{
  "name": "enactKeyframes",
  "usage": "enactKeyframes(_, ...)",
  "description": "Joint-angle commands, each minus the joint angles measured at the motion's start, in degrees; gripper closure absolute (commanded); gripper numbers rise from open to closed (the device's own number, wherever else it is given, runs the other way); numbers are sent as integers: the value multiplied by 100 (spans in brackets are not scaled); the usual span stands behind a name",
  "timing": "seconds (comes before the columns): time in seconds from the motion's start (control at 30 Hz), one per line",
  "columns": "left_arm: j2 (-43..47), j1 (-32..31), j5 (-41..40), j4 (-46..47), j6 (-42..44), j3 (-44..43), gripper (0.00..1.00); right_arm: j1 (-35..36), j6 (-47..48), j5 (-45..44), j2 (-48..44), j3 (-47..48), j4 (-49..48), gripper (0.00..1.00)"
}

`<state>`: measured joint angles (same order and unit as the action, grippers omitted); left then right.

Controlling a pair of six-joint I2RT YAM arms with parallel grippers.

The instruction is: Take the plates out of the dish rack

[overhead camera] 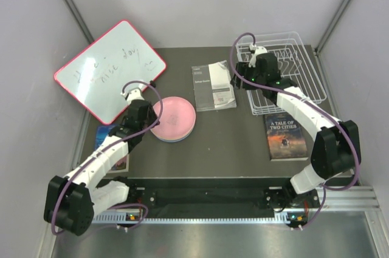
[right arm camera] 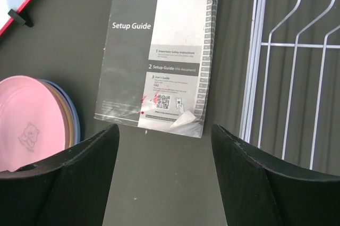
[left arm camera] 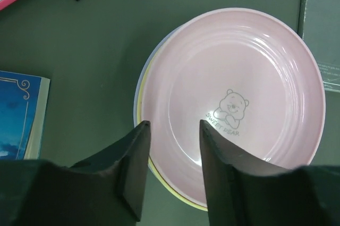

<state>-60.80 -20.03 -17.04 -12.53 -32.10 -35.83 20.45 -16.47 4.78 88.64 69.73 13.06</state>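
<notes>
The plates lie in one stack on the dark table, left of centre. The pink plate (overhead camera: 174, 116) (left arm camera: 239, 88) (right arm camera: 29, 122) is on top and bears a small bear print. Rims of an orange-yellow plate (left arm camera: 159, 175) and a bluish plate (right arm camera: 77, 125) peek out under it. The white wire dish rack (overhead camera: 304, 76) (right arm camera: 297, 45) stands at the back right with no plate showing in it. My left gripper (overhead camera: 156, 118) (left arm camera: 172, 125) is open above the stack's near-left rim. My right gripper (overhead camera: 246, 82) (right arm camera: 164, 127) is open and empty over bare table beside the rack's left edge.
A red-framed whiteboard (overhead camera: 109, 70) leans at the back left. A Canon setup guide (overhead camera: 214, 87) (right arm camera: 159, 50) lies between the stack and the rack. A paperback (overhead camera: 284, 136) lies in front of the rack. A blue book (left arm camera: 18, 114) lies left of the stack.
</notes>
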Motion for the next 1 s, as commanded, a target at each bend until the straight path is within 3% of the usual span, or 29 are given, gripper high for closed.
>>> enactKeyframes(0.0, 138, 8, -141, 6, -7, -99, 45, -85, 126, -126, -260, 31, -93, 30)
enactKeyframes(0.1, 217, 8, -291, -47, 54, -160, 33, -120, 153, -161, -268, 14, -84, 29)
enactKeyframes(0.33, 428, 8, -125, 295, 449, -336, 20, -216, 372, -608, -461, 23, -23, 25)
enactKeyframes(0.6, 209, 8, -72, 717, 907, -916, 14, -313, 794, -1549, -1198, -311, -417, 16)
enactKeyframes(0.97, -511, 8, 183, 1375, 1223, -1611, 14, -305, 996, -2762, -2702, -1796, -1577, 0)
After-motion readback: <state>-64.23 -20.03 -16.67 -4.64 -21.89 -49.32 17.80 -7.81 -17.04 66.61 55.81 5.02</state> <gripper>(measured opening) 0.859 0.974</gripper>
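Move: The pink plate already lies on the stack: its middle is about 7 cm to the left gripper's right, 1 cm ahead and 2 cm below, with the setup guide 21 cm right and 11 cm ahead, and the whiteboard's middle 14 cm left and 16 cm ahead. From the empty right gripper, the dish rack's middle lies some 16 cm right, 3 cm ahead and 8 cm below; the setup guide is 5 cm left, level with it, 14 cm below. Open the left gripper wide, off the left rim of the pink plate, holding nearly still at first, then lift away about 11 cm and out forward 6 cm, tipping the fingers up. Meanwhile swing the right gripper some 11 cm right and 7 cm up, easing back a little, over the dish rack's left side, turning clockwise, tilting up and opening wider. ##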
